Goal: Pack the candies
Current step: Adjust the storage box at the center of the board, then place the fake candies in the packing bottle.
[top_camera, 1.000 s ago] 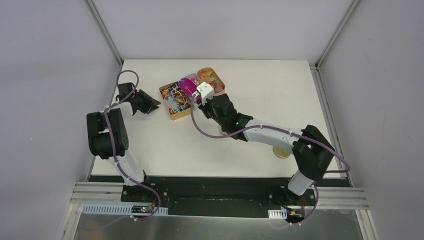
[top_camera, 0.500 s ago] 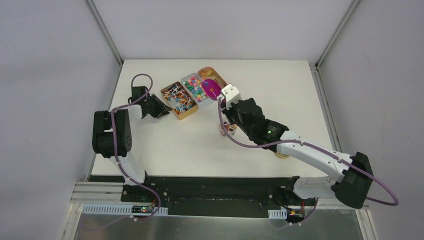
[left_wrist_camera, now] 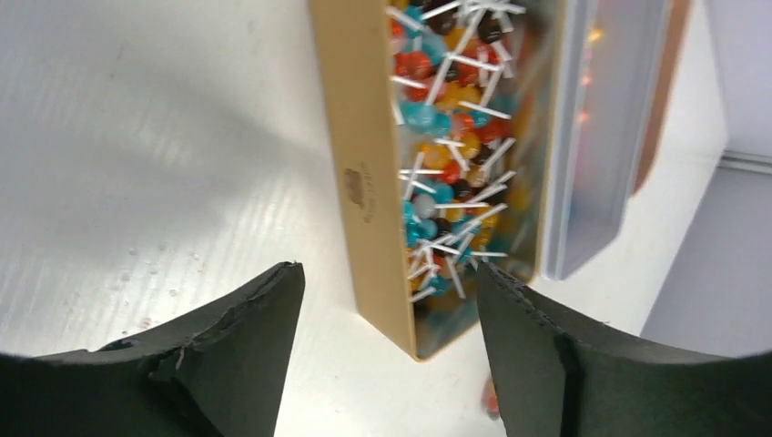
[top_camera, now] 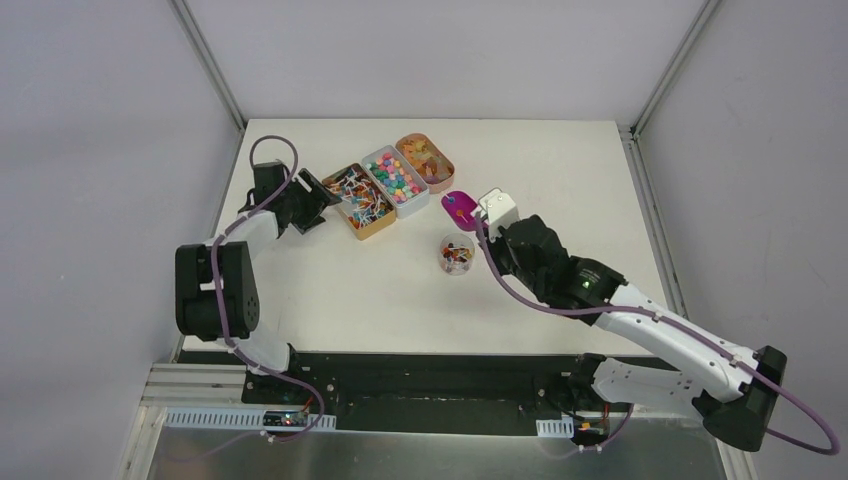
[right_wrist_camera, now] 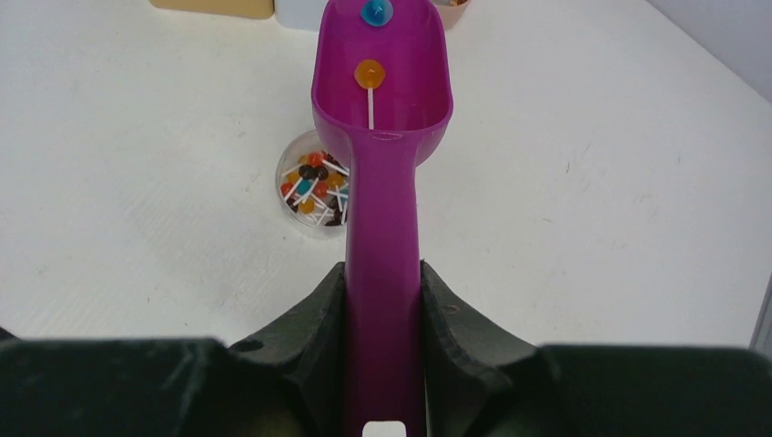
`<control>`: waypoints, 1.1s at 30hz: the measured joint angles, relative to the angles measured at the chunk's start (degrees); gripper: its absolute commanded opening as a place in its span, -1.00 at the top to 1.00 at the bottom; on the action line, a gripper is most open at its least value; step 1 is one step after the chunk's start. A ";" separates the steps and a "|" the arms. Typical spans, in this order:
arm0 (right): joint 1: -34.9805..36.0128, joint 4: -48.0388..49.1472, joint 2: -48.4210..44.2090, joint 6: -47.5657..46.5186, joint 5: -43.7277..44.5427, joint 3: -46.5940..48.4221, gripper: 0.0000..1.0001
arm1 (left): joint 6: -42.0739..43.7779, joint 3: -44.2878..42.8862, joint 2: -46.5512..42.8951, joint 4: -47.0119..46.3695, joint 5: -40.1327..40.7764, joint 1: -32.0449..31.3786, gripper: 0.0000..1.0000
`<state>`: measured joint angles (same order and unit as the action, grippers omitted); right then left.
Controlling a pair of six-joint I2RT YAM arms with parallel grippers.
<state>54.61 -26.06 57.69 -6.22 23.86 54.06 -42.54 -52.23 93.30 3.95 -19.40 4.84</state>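
Note:
The candies are tiny lollipops with white sticks in red, blue, orange and brown. A heap of them fills a gold tin (top_camera: 360, 200) (left_wrist_camera: 373, 182). My left gripper (top_camera: 321, 203) (left_wrist_camera: 387, 314) is open at the tin's near corner, with its fingers on either side and apart from it. My right gripper (top_camera: 489, 222) (right_wrist_camera: 383, 296) is shut on the handle of a purple scoop (top_camera: 459, 207) (right_wrist_camera: 382, 100). An orange candy (right_wrist_camera: 370, 75) and a blue one (right_wrist_camera: 374, 12) lie in the scoop. The scoop hangs just beyond a small clear cup (top_camera: 456, 253) (right_wrist_camera: 312, 182) holding several candies.
A silver tin (top_camera: 394, 181) (left_wrist_camera: 592, 137) of small coloured sweets stands against the gold tin. A copper oval tin (top_camera: 425, 160) stands next to that one. All three are at the table's back middle. The right arm stretches across the right half of the table.
The right arm carried the scoop from over the tins rightward and nearer, to beside the cup. The left gripper moved up to the tin's corner and opened.

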 measured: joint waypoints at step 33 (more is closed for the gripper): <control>2.27 -19.67 3.04 7.43 -6.23 1.07 1.00 | 14.16 5.55 -24.74 9.29 -6.69 -3.39 -0.98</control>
<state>56.88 -45.74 60.73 1.21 17.63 55.13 -28.38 -46.68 68.55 13.23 -26.09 1.45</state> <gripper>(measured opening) 0.294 0.991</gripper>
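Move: From the left hand, the lollipop box just let go of has its middle about 5 cm ahead, 9 to the right and 5 lower; the coloured-candy box is some 12 ahead and 16 right. The clear jar lies around 7 cm back and 31 to the right, slightly lower. From the right hand, holding the purple scoop, the jar stands about 9 cm ahead, 5 left and 18 below. Rising clear of the lollipop box, the left hand opens fully and climbs about 12 cm, then sinks some 3 while drawing back about 7 and drifting right towards the jar, its fingers tilting up and swinging clockwise. The right hand keeps its grip on the scoop, sinks about 6 cm while coming back about as far, and tips nose-down some 20 degrees, lowering the bowl to the jar's mouth. ##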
